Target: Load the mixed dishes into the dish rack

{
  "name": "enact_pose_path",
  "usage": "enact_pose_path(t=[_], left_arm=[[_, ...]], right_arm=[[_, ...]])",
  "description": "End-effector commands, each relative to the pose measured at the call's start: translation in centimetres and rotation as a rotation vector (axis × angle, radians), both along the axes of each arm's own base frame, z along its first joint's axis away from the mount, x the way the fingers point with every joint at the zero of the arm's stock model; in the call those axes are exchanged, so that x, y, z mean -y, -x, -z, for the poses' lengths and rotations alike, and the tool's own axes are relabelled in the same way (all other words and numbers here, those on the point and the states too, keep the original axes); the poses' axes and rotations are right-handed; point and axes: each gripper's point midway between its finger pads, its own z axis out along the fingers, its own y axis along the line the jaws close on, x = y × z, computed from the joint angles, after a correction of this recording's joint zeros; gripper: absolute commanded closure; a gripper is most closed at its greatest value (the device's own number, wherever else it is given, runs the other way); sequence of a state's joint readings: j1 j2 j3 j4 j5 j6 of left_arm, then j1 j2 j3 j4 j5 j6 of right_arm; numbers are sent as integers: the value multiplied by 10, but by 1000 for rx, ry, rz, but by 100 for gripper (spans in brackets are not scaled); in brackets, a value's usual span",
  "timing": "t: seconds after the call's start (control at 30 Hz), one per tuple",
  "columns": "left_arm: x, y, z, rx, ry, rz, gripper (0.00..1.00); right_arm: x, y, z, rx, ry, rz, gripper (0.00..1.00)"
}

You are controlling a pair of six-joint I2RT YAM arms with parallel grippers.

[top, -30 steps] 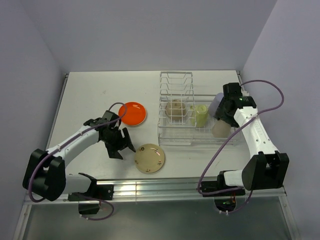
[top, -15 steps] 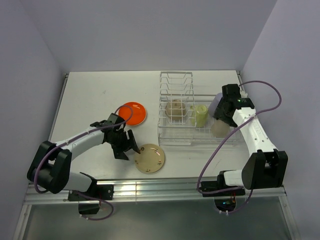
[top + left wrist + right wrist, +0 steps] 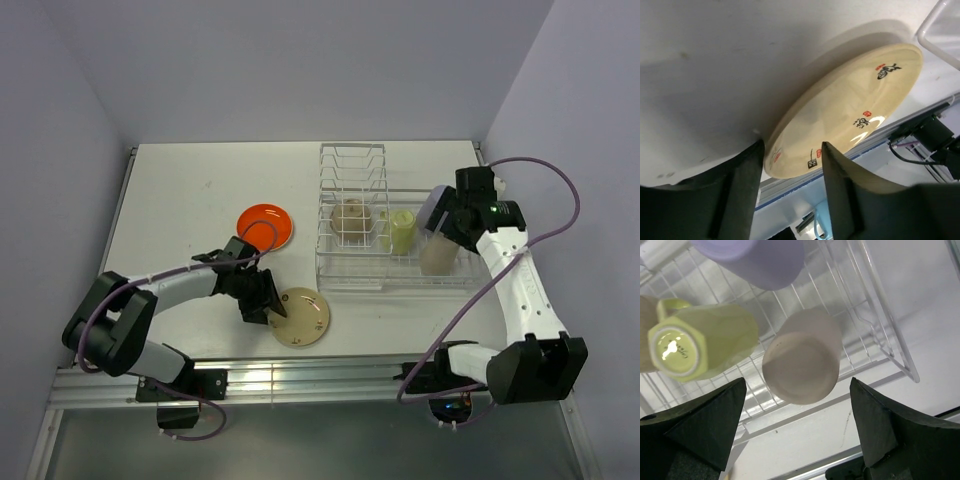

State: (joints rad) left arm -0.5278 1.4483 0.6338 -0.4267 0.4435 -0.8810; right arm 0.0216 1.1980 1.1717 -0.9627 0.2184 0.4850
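The cream-yellow saucer (image 3: pixel 300 316) (image 3: pixel 850 100) lies near the table's front edge. My left gripper (image 3: pixel 268 305) (image 3: pixel 791 150) is at its left rim, open, one finger on each side of the rim. The orange plate (image 3: pixel 265 226) lies behind it. In the dish rack (image 3: pixel 350 160) (image 3: pixel 880 330) are an off-white bowl (image 3: pixel 350 217), a yellow-green cup (image 3: pixel 402 230) (image 3: pixel 700 347), a lavender cup (image 3: pixel 432 205) (image 3: pixel 757 260) and a tan cup (image 3: pixel 438 255) (image 3: pixel 802 357). My right gripper (image 3: pixel 452 215) (image 3: pixel 797 390) hangs open over the tan cup, fingers clear of it.
The metal rail (image 3: pixel 320 375) runs along the front edge just below the saucer. The right wall (image 3: pixel 580 150) stands close beside the rack and the right arm. The rack's upright plate slots (image 3: pixel 352 180) hold nothing.
My left gripper slid right up to the saucer's rim and its jaws narrowed. My right gripper's jaws widened off the tan cup and drew back above it.
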Motion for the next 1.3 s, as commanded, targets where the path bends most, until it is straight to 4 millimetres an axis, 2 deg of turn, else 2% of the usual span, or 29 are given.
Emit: enact_pose_path(t=[0.0, 0.1, 0.2, 0.23, 0.3, 0.47, 0.57, 0.6, 0.67, 0.7, 0.73, 0.77, 0.8, 0.83, 0.87, 0.9, 0.93, 0.97, 1.03, 1.07, 1.13, 1.17, 1.23, 1.27], left_arm=[[-2, 0, 22, 38, -30, 23, 45], [-2, -1, 30, 54, -41, 30, 54], [-6, 2, 40, 48, -66, 29, 71], [-7, 3, 42, 43, -73, 30, 85], [-9, 6, 45, 41, -80, 28, 98], [-24, 14, 39, 37, -138, 12, 100], [-26, 14, 21, 70, -138, -7, 100], [-23, 15, 8, 93, -108, -11, 100], [-24, 21, -4, 68, -107, -38, 100], [-20, 17, -20, 93, -83, -41, 100], [-27, 28, -24, 50, -116, -43, 100], [-28, 30, -32, 42, -119, -47, 100], [-25, 25, -50, 73, -99, -48, 100], [-36, 36, -54, 29, -149, -52, 100], [-38, 36, -62, 29, -160, -60, 100], [-35, 30, -82, 65, -141, -70, 100], [-37, 30, -91, 71, -143, -81, 100], [-41, 27, -110, 95, -153, -108, 100], [-52, 32, -128, 94, -195, -144, 100], [-54, 21, -151, 159, -196, -173, 100], [-60, 18, -174, 197, -213, -206, 100], [-66, 13, -197, 242, -215, -245, 100], [-70, 9, -220, 282, -211, -282, 100], [-68, 6, -242, 328, -170, -295, 100]], right_arm=[[-1, 2, -31, 78, -10, -3, 8], [-3, 5, -44, 108, -18, -10, 8], [-4, 6, -57, 141, -21, -14, 8], [-4, 7, -63, 156, -25, -17, 9], [-6, 8, -68, 171, -34, -24, 8], [-13, 14, -79, 194, -56, -43, 9], [-18, 17, -88, 214, -65, -67, 9], [-20, 19, -90, 218, -68, -76, 9], [-25, 21, -99, 232, -82, -92, 9], [-30, 22, -105, 241, -98, -111, 8], [-33, 22, -108, 241, -107, -120, 9], [-35, 22, -110, 242, -115, -127, 8], [-40, 23, -118, 253, -129, -150, 8], [-43, 22, -120, 252, -135, -161, 8], [-47, 22, -123, 252, -143, -179, 8], [-51, 22, -131, 265, -154, -198, 8], [-61, 21, -132, 255, -172, -247, 8], [-67, 21, -134, 252, -180, -268, 9], [-85, 21, -142, 238, -209, -331, 9], [-91, 21, -151, 256, -214, -354, 9], [-109, 23, -157, 249, -231, -409, 9], [-116, 22, -168, 274, -244, -435, 9], [-132, 23, -175, 273, -269, -493, 9], [-136, 23, -188, 304, -284, -509, 10]])
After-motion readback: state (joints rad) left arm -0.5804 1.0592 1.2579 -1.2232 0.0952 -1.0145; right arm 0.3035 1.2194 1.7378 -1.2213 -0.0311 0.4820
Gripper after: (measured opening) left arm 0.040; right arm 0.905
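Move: The cream plate lies flat with its middle about 8 cm right of the left gripper, level with it fore-and-aft and 1 cm below; the orange plate is 23 cm ahead, 2 cm left and 1 cm below. From the right gripper the cream plate is some 35 cm left, 13 cm back and 17 cm down; directly under that gripper, 10 cm down, stands the beige tumbler, with the green mug 5 cm ahead, 9 cm left and 11 cm below. Ease the left gripper about 2 cm right and slightly down so its fingers straddle the cream plate's left rim, shut them to pinch it, then lift some 21 cm, drifting left. Meanwhile raise the open, empty right gripper clear of the beige tumbler by about 16 cm, then swing it left towards the cream plate, turning it counter-clockwise. ##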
